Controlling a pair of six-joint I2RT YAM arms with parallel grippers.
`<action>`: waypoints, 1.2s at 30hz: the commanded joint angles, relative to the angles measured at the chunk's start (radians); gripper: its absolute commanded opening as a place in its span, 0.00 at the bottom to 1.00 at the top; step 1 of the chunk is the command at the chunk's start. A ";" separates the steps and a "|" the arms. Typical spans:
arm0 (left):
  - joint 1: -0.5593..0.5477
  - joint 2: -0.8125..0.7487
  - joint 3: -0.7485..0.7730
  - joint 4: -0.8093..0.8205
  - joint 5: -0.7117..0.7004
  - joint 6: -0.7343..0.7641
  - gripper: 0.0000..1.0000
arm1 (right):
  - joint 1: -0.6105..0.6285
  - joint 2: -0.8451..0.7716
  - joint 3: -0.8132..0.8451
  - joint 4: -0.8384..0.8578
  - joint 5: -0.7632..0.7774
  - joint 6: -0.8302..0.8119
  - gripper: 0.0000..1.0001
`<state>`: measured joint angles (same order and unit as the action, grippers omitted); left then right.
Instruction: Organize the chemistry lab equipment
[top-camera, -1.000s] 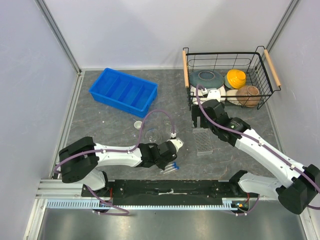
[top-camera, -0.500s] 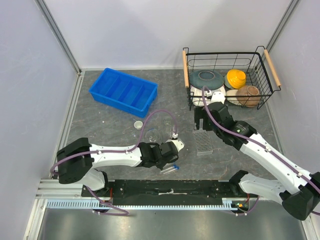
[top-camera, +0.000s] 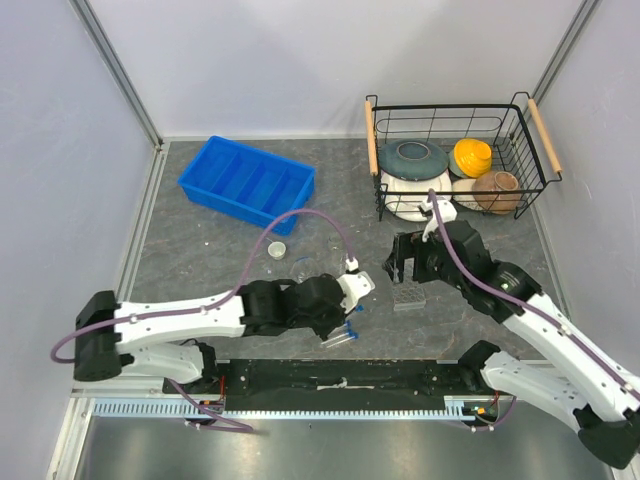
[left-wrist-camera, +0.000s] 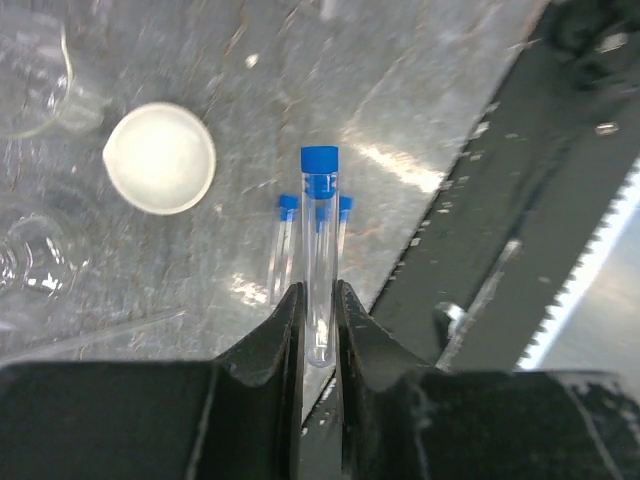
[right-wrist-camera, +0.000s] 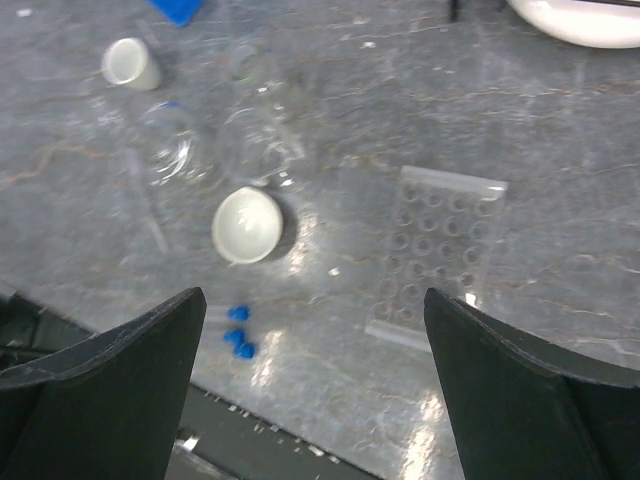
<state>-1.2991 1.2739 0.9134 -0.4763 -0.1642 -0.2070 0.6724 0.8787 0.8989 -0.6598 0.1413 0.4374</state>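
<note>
My left gripper (left-wrist-camera: 318, 292) is shut on a clear blue-capped tube (left-wrist-camera: 320, 240), held above the table. Three more blue-capped tubes (left-wrist-camera: 286, 250) lie on the table under it, near the front edge (top-camera: 343, 335). A white round dish (left-wrist-camera: 160, 158) sits beside them, with clear glass beakers (left-wrist-camera: 30, 70) further off. My right gripper (right-wrist-camera: 312, 330) is open and empty above the clear tube rack (right-wrist-camera: 440, 250), which lies flat on the table (top-camera: 407, 297). A tiny white cup (top-camera: 276, 249) stands to the left of the beakers (top-camera: 303, 266).
A blue divided tray (top-camera: 247, 184) sits at the back left. A black wire basket (top-camera: 450, 106) with ceramic bowls and plates stands at the back right. The black base rail (top-camera: 340, 375) runs along the near edge, just in front of the loose tubes.
The left arm has stretched out and lifted, still holding the tube. The right gripper has moved away from the basket toward the near side, over the rack.
</note>
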 joint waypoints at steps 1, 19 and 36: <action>-0.005 -0.119 0.010 0.087 0.187 0.060 0.02 | 0.006 -0.104 0.000 -0.009 -0.195 0.029 0.98; 0.224 -0.185 -0.106 0.530 0.879 -0.034 0.02 | 0.007 -0.294 -0.055 0.115 -0.697 0.147 0.78; 0.317 -0.113 -0.131 0.665 1.000 -0.095 0.02 | 0.006 -0.296 -0.123 0.209 -0.755 0.188 0.55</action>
<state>-0.9916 1.1515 0.7937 0.1204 0.7837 -0.2680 0.6724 0.5800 0.7780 -0.5175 -0.5877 0.6067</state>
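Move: The left gripper holds a blue-capped test tube about 11 cm above the table; the right gripper is some 12 cm ahead of it, 16 to its right and 7 higher. From the right gripper the held tube is roughly 11 cm back, 14 left and 9 below, with the clear rack about 19 cm straight beneath. From the left hand, the white dish is 10 cm ahead and 1 right, and the loose tubes 1 cm back, both down on the table. Bring the right gripper back about 12 cm, with some rise and leftward travel, swinging its fingers to point left at the held tube and narrowing them by roughly two fifths around the cap. Meanwhile lift the left gripper some 12 cm, easing back and right, keep its grip near the tube's lower end, and tip the wrist up about 40 degrees so the cap points right. ##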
